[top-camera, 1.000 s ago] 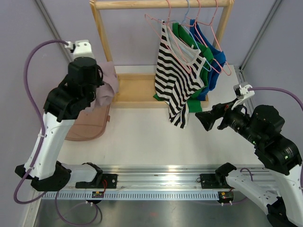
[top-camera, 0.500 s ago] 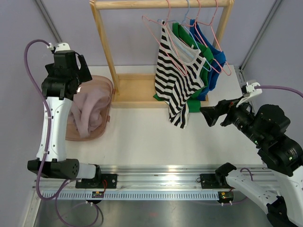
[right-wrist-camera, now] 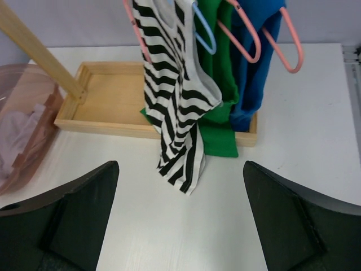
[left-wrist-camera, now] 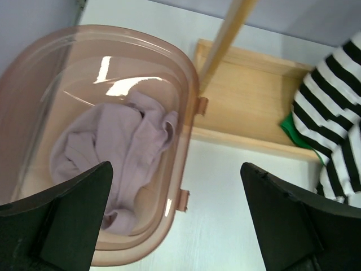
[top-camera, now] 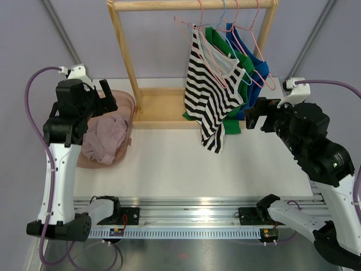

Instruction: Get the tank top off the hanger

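A black-and-white striped tank top (top-camera: 211, 96) hangs on a pink hanger (top-camera: 186, 28) at the front of the wooden rack. It also shows in the right wrist view (right-wrist-camera: 175, 96) and the left wrist view (left-wrist-camera: 333, 113). My left gripper (top-camera: 107, 95) is open and empty above the pink basket (top-camera: 127, 144), well left of the top. In its own view (left-wrist-camera: 177, 226) the jaws stand wide apart. My right gripper (top-camera: 254, 118) is open and empty, right of the hanging clothes and apart from them. Its own view (right-wrist-camera: 180, 220) looks at the striped top from the front.
A green top (top-camera: 243, 84) and a blue top (top-camera: 256, 73) hang on more hangers behind the striped one. A mauve garment (left-wrist-camera: 124, 141) lies in the basket. The rack's wooden base tray (top-camera: 161, 107) sits under the clothes, with its left post (top-camera: 124, 51) beside the basket.
The left gripper let the mauve garment drop into the basket and now hovers open over it. The right arm rose and moved back to the right side of the rack.
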`<state>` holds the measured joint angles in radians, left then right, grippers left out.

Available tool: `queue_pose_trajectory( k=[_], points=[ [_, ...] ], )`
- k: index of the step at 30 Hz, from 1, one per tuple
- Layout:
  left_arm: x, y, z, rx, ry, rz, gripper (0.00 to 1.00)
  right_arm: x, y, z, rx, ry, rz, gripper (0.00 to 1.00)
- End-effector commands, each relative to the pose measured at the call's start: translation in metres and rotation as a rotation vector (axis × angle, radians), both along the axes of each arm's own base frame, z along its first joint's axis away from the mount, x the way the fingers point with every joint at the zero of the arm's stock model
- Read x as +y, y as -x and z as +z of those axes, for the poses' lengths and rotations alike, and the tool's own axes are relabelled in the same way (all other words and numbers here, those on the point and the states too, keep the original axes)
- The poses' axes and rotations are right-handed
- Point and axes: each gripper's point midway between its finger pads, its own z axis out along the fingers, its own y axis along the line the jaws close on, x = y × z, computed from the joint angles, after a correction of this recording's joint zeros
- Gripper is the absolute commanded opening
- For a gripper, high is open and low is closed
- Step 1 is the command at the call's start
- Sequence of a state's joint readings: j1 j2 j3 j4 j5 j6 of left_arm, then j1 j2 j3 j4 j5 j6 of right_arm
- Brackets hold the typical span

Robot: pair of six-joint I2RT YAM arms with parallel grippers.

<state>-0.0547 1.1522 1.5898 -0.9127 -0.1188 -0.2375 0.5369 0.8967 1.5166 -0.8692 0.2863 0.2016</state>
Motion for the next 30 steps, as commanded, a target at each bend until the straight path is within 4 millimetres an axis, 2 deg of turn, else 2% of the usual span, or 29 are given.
queue_pose_trajectory(
  k=[1,2,4,5,6,7,8,9,10,11,12,14,15,16,20,21,22,23,27,28,29,30],
  points=[
    [-0.038,0.014,0.015,-0.110,0.097,-0.177,0.99,-0.019,-0.019,0.015,-0.030,0.057,-0.138,1.00],
    [-0.047,0.016,0.004,-0.096,0.117,-0.211,0.99,-0.018,-0.023,0.017,-0.037,0.072,-0.139,0.99],
    [-0.063,0.029,0.000,-0.106,0.159,-0.273,0.99,-0.013,-0.035,0.024,-0.053,0.081,-0.145,1.00],
    [-0.073,0.032,-0.013,-0.086,0.181,-0.313,0.99,-0.011,-0.039,0.027,-0.059,0.093,-0.142,0.98],
    [-0.081,0.036,-0.017,-0.079,0.203,-0.339,0.99,-0.004,-0.049,0.027,-0.056,0.103,-0.132,0.96],
    [-0.086,0.042,-0.017,-0.094,0.213,-0.363,0.99,-0.001,-0.052,0.035,-0.072,0.101,-0.122,0.92],
    [-0.094,0.043,-0.032,-0.072,0.227,-0.394,0.99,0.003,-0.058,0.041,-0.090,0.120,-0.104,0.88],
    [-0.103,0.047,-0.037,-0.064,0.243,-0.421,0.99,0.015,-0.069,0.036,-0.079,0.135,-0.069,0.82],
    [-0.107,0.049,-0.043,-0.060,0.249,-0.439,0.99,0.016,-0.073,0.045,-0.096,0.130,-0.064,0.76],
    [-0.114,0.051,-0.044,-0.072,0.260,-0.470,0.99,0.016,-0.079,0.048,-0.097,0.139,-0.065,0.64],
    [-0.122,0.056,-0.060,-0.038,0.266,-0.494,0.99,0.027,-0.089,0.052,-0.093,0.135,-0.025,0.61],
    [-0.129,0.057,-0.068,-0.034,0.266,-0.514,0.99,0.033,-0.099,0.057,-0.095,0.141,0.008,0.58],
    [-0.134,0.061,-0.080,-0.010,0.266,-0.534,0.99,0.037,-0.112,0.053,-0.085,0.144,0.026,0.59],
    [-0.136,0.062,-0.083,-0.009,0.265,-0.540,0.99,0.036,-0.116,0.062,-0.105,0.135,0.026,0.61],
    [-0.137,0.067,-0.094,-0.001,0.243,-0.545,0.99,0.033,-0.144,0.067,-0.102,0.168,0.058,0.61],
    [-0.136,0.068,-0.094,-0.004,0.233,-0.548,0.99,0.040,-0.155,0.057,-0.073,0.168,0.095,0.61],
    [-0.135,0.069,-0.094,-0.007,0.228,-0.544,0.99,0.034,-0.160,0.066,-0.091,0.162,0.087,0.61],
    [-0.134,0.069,-0.094,-0.010,0.222,-0.539,0.99,0.034,-0.165,0.065,-0.086,0.171,0.094,0.60],
    [-0.131,0.069,-0.095,-0.010,0.209,-0.533,0.99,0.047,-0.188,0.066,-0.102,0.193,0.146,0.58],
    [-0.131,0.069,-0.097,-0.005,0.205,-0.531,0.99,0.044,-0.193,0.066,-0.103,0.203,0.138,0.57],
    [-0.130,0.068,-0.097,-0.004,0.204,-0.530,0.99,0.047,-0.205,0.057,-0.081,0.210,0.139,0.57],
    [-0.131,0.069,-0.099,0.001,0.204,-0.532,0.99,0.046,-0.206,0.068,-0.106,0.204,0.141,0.56]
  ],
)
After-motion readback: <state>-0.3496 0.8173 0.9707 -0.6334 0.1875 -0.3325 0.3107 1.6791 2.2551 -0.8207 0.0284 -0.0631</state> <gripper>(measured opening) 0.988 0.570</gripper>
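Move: Ahead of the open right hand, about 24 cm forward, 6 cm left and 5 cm higher, hangs the blue hanger with the striped tank top, whose middle is roughly 17 cm ahead, 11 cm left and 10 cm below the hand. The empty pink hanger is some 22 cm ahead and 13 cm left, 5 cm up; the green tank top about 21 cm ahead, 4 cm left and 6 cm below. From the left hand the blue hanger lies about 19 cm forward, 43 cm right, 8 cm up. Reaching about 20 cm forward, the right hand drives in towards the blue hanger of the striped tank top, rising slightly and edging left, its left side dipping some 10 degrees while the fingers narrow to a little over half open. The empty left hand leaves the bin, sweeping right, down and back with its fingers wide, turning about 30 degrees clockwise. ##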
